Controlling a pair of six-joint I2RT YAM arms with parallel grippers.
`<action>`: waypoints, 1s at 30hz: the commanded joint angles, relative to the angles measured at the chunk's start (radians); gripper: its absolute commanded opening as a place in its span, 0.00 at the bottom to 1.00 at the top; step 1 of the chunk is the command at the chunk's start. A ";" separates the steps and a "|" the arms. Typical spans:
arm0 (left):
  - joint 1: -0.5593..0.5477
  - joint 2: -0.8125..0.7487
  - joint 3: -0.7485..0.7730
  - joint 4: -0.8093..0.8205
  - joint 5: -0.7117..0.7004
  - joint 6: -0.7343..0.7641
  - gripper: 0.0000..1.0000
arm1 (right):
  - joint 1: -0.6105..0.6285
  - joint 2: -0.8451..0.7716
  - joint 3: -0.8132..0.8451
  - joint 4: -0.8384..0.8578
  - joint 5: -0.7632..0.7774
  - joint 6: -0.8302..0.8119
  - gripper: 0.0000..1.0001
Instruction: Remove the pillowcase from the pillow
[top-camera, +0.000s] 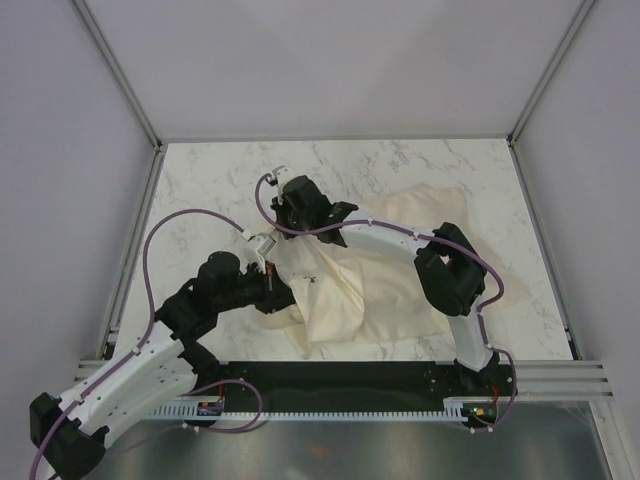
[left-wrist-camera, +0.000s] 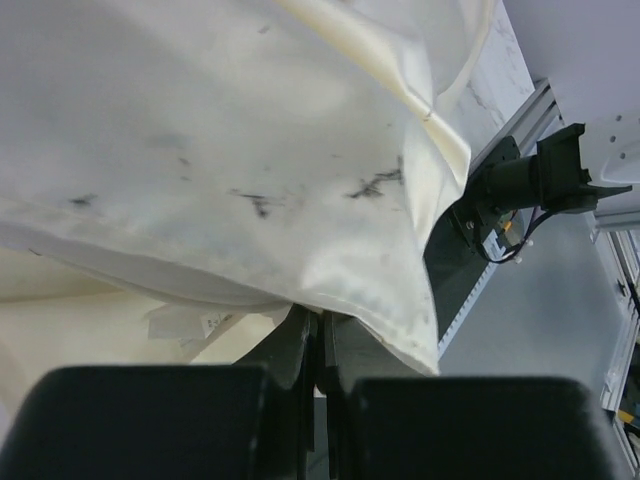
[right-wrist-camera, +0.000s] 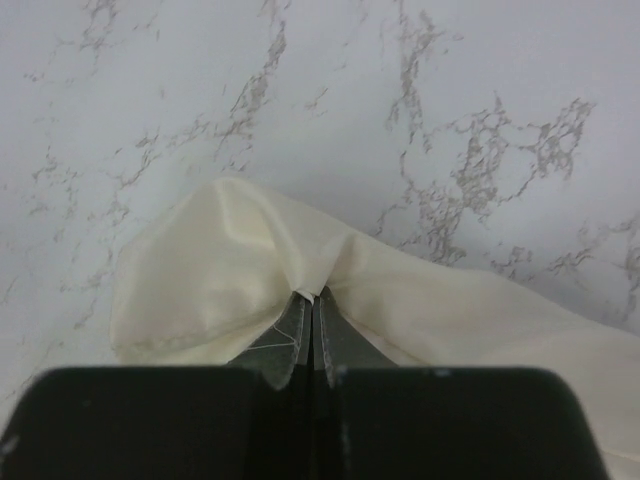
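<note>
The pillowcase (top-camera: 335, 300) is a pale, limp sack with small dark marks, bunched at mid-table. To its right more cream cloth lies spread flat. My left gripper (top-camera: 272, 287) is at the pillowcase's near left end. In the left wrist view its jaws (left-wrist-camera: 322, 315) are shut under the marked pillowcase (left-wrist-camera: 250, 150), whose seamed edge hides the tips. A creamier layer with a small label (left-wrist-camera: 215, 322) shows beneath. My right gripper (top-camera: 281, 225) is just beyond the left one. In its wrist view it (right-wrist-camera: 312, 297) is shut on a gathered pinch of thin pillowcase (right-wrist-camera: 220, 270).
The marble table (top-camera: 200, 190) is walled in by pale panels on three sides. A metal rail (top-camera: 560, 375) and black base plate run along the near edge. The right arm's elbow (top-camera: 450, 275) hangs over the cloth. Bare marble (right-wrist-camera: 450, 100) lies beyond the right gripper.
</note>
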 joint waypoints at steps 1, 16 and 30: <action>-0.014 -0.036 0.047 0.066 0.115 0.052 0.02 | -0.021 0.054 0.108 -0.024 0.151 0.028 0.00; -0.022 -0.126 0.172 -0.029 0.126 0.057 0.02 | -0.088 0.188 0.229 -0.153 0.355 -0.009 0.00; -0.020 -0.007 0.192 -0.102 -0.225 0.051 0.02 | -0.102 -0.087 -0.096 -0.122 0.371 -0.018 0.00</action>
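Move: Both hands already hold pillowcase. The right hand's pinch is on its far-left edge; from there the middle of the spread pillow cloth lies roughly 27 cm right, 10 cm back and 9 cm down, and the black-marked patch about 15 cm back and 7 cm right. From the left hand, which pinches the near hem, that far-left edge is some 20 cm ahead, 2 cm left and slightly lower, and the marked patch about 4 cm ahead and 5 cm right. Keeping its pinch on the far-left edge, the right hand pulls the pillowcase forward about 8 cm, then swings right some 11 cm towards the spread pillow cloth while sinking about 6 cm, easing back a little at the end and turning roughly 20 degrees clockwise. The left hand keeps its hold on the hem, lifts about 5 cm, then lowers about halfway back. ##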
